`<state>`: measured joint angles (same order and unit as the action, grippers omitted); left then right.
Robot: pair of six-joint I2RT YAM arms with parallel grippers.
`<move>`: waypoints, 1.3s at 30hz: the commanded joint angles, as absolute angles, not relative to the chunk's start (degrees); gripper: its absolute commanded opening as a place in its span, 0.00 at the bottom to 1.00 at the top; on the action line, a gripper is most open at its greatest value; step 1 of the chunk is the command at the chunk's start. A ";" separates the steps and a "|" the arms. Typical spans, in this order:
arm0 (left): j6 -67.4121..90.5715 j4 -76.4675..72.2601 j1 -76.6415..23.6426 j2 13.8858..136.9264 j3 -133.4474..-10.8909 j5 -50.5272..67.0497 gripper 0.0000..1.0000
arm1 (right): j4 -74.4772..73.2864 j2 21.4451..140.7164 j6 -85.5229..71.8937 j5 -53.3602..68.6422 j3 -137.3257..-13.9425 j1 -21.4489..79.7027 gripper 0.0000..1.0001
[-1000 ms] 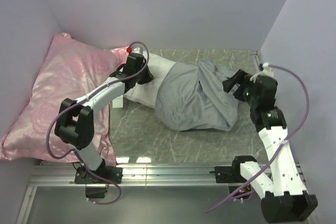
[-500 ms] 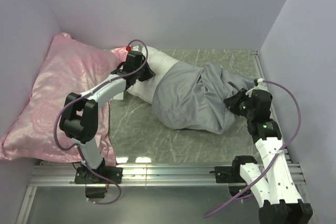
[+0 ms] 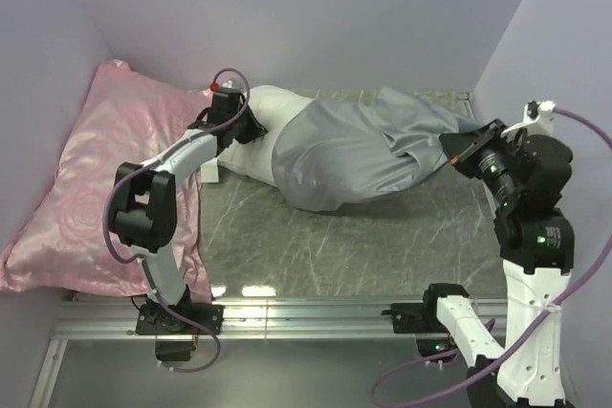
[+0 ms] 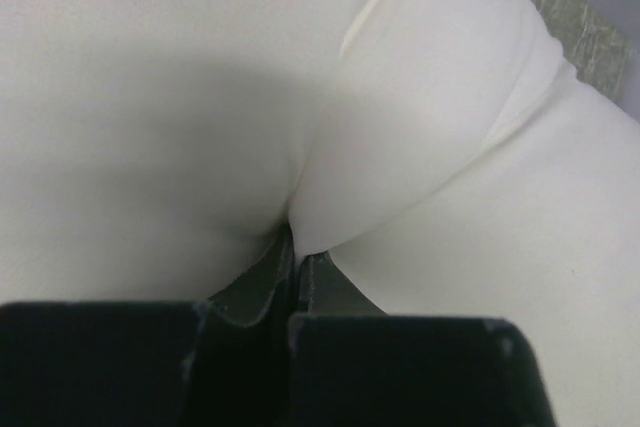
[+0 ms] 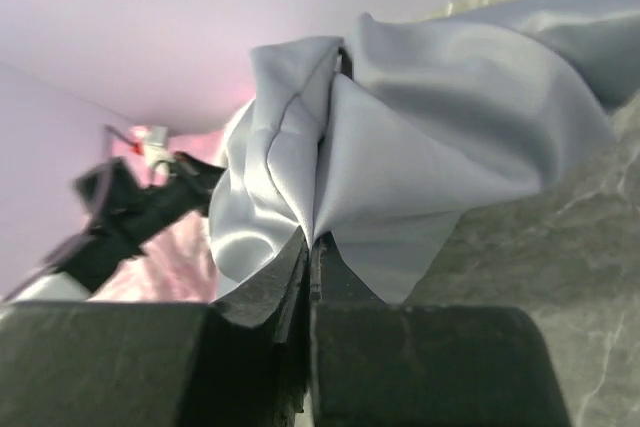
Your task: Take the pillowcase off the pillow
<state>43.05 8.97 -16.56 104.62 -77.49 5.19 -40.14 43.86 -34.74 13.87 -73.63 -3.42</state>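
Note:
The grey-blue satin pillowcase (image 3: 359, 150) lies stretched across the middle of the table and still covers most of the white pillow (image 3: 274, 112), whose bare end sticks out at the back left. My left gripper (image 3: 251, 129) is shut on a pinch of the white pillow (image 4: 400, 147) at that end. My right gripper (image 3: 455, 148) is shut on the pillowcase's right end (image 5: 400, 147) and holds it raised and taut near the right wall.
A pink rose-patterned pillow (image 3: 86, 179) leans at the left wall beside the left arm. Lilac walls close the back and both sides. A metal rail (image 3: 306, 317) runs along the near edge of the grey marbled table (image 3: 335, 246).
My right gripper has pulled the pillowcase end to the right and upward, stretching the cover out. My left gripper has shifted back and left with the pillow, and more white pillow shows.

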 commanded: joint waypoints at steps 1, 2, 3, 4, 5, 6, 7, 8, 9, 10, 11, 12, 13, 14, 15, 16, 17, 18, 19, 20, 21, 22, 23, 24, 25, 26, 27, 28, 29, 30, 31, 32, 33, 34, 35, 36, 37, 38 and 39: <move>42.45 14.41 -14.33 110.91 -76.46 0.35 0.00 | -37.34 46.04 -37.35 12.57 -87.84 -4.22 0.00; 42.63 14.07 -14.07 111.35 -76.90 0.87 0.00 | -37.96 46.92 -37.44 12.13 -90.41 -4.22 0.00; 42.63 14.15 -13.63 111.79 -77.25 0.97 0.00 | -38.40 47.72 -37.62 12.13 -92.88 -4.22 0.00; 42.54 14.24 -13.45 112.75 -77.78 0.88 0.00 | -39.37 49.46 -38.05 12.04 -97.69 -4.22 0.00; 42.37 14.93 -13.36 113.29 -78.48 0.70 0.00 | -39.81 50.44 -38.23 11.87 -100.17 -4.31 0.00; 42.19 15.20 -13.36 113.73 -79.88 0.18 0.00 | -40.25 51.32 -38.41 11.87 -102.63 -4.31 0.00; 41.93 15.64 -13.36 114.43 -80.59 0.18 0.00 | -41.12 52.98 -38.67 11.78 -107.18 -4.22 0.00; 41.66 15.82 -13.36 114.61 -81.20 0.09 0.00 | -41.48 53.78 -39.02 11.86 -109.31 -4.31 0.00; 41.49 16.43 -13.36 114.78 -82.43 0.09 0.00 | -41.57 54.57 -39.02 12.04 -111.08 -4.22 0.00; 41.14 16.78 -13.36 115.05 -83.05 0.09 0.00 | -41.83 55.97 -39.46 12.13 -114.49 -4.31 0.00; 40.96 17.05 -13.27 115.22 -83.58 -1.57 0.00 | -42.10 56.68 -39.46 12.04 -116.26 -4.22 0.00; 40.78 17.57 -13.18 115.75 -84.28 -1.76 0.00 | -42.45 57.30 -39.55 11.69 -119.41 -4.22 0.00; 40.52 17.75 -13.10 116.01 -84.55 -1.76 0.00 | -42.28 58.35 -39.55 11.60 -120.66 -4.22 0.00; 40.43 17.93 -13.01 116.10 -84.72 -1.93 0.00 | -42.62 59.06 -39.81 11.43 -122.24 -4.22 0.00; 40.43 17.76 -12.83 116.28 -84.55 -2.02 0.00 | -42.63 60.28 -39.99 11.08 -124.95 -4.22 0.00; 40.43 17.49 -12.66 116.45 -84.38 -1.59 0.00 | -42.10 60.64 -40.16 11.34 -125.68 -4.22 0.00; 40.52 17.40 -12.57 116.63 -84.29 -1.58 0.00 | -41.58 60.82 -40.43 11.42 -126.29 -4.31 0.00; 40.52 17.58 -12.39 117.24 -84.37 -1.84 0.00 | -39.92 61.08 -40.60 11.25 -126.73 -4.31 0.00; 40.52 17.49 -12.31 117.51 -84.46 -1.85 0.00 | -38.68 60.91 -41.04 10.81 -126.48 -4.22 0.00; 40.43 17.58 -12.22 117.86 -84.46 -2.19 0.00 | -37.37 60.65 -41.13 10.46 -126.13 -4.22 0.00; 40.43 17.93 -11.96 118.21 -84.90 -2.37 0.00 | -36.31 60.38 -41.22 9.68 -126.47 -4.22 0.00; 40.34 18.02 -11.87 118.82 -85.08 -2.29 0.00 | -35.08 60.47 -41.22 8.36 -127.00 -4.22 0.00; 40.34 17.84 -11.69 119.09 -85.08 -2.20 0.00 | -34.37 60.64 -41.13 7.91 -127.52 -4.22 0.00; 40.43 17.84 -11.43 119.27 -85.25 -2.37 0.00 | -33.93 60.91 -41.13 7.56 -129.01 -4.22 0.00; 40.26 17.93 -11.34 119.62 -85.34 -2.55 0.00 | -32.97 61.43 -41.05 7.21 -129.72 -4.31 0.00; 39.99 18.19 -11.25 119.71 -85.86 -3.16 0.00 | -32.18 61.61 -41.13 6.77 -129.81 -4.22 0.00; 39.29 18.45 -11.25 120.14 -86.30 -3.51 0.00 | -30.43 61.18 -41.22 6.42 -129.55 -4.31 0.00; 38.94 18.63 -11.16 120.32 -86.74 -3.86 0.00 | -29.45 60.65 -41.22 5.72 -129.12 -4.31 0.00; 38.41 18.11 -11.25 120.41 -86.84 -4.39 0.00 | -28.23 60.21 -41.05 4.84 -128.33 -4.22 0.00; 37.97 17.93 -11.25 120.41 -86.75 -5.09 0.00 | -26.73 59.42 -40.96 3.88 -126.23 -4.31 0.00; 37.53 18.10 -11.25 120.58 -86.84 -5.27 0.00 | -24.98 58.02 -40.78 3.08 -125.60 -4.22 0.00; 37.18 18.45 -11.25 120.67 -87.18 -5.71 0.00 | -24.18 57.57 -40.35 1.42 -124.90 -4.31 0.00; 36.48 18.63 -11.25 120.85 -87.36 -6.58 0.00 | -23.39 56.87 -39.99 0.71 -124.89 -4.22 0.00; 36.30 18.72 -11.25 120.94 -87.45 -6.94 0.00 | -23.29 56.87 -39.73 0.18 -125.24 -4.31 0.00; 36.12 18.63 -11.16 121.02 -87.28 -7.03 0.00 | -23.12 56.78 -39.47 -1.04 -125.59 -4.31 0.00; 35.95 18.46 -11.08 121.20 -87.28 -6.86 0.00 | -22.59 57.04 -39.20 -0.88 -126.38 -4.22 0.00; 36.03 18.37 -11.07 121.20 -87.19 -6.68 0.00 | -22.85 57.56 -39.20 -0.88 -127.26 -4.22 0.00; 35.95 18.02 -11.07 121.11 -86.93 -6.42 0.00 | -23.11 58.09 -39.20 -0.53 -128.14 -4.22 0.00; 35.77 17.76 -10.99 120.85 -86.75 -6.16 0.00 | -23.29 58.97 -39.29 -0.18 -129.01 -4.22 0.00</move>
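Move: Ahead and to the left of the right hand, whose shut fingers hold the grey pillowcase's end, the pillow's middle lies about 19 cm forward, 23 cm left and 31 cm below; the bulk of the pillowcase is some 16 cm forward, 11 cm left and 22 cm down. From the left hand, already pinching the white pillow, the pillow's middle is about 4 cm back, 11 cm right and 7 cm lower, the white tag roughly 6 cm back, 13 cm left and 13 cm below. Hauling the pinched pillowcase up and off the pillow, the right hand climbs about 32 cm, drawing back some 11 cm, mostly near the end, while its wrist tips the fingers up nearly 50 degrees. The left hand keeps its pinch on the pillow's left end and shifts some 5 cm forward, sinking slightly. ##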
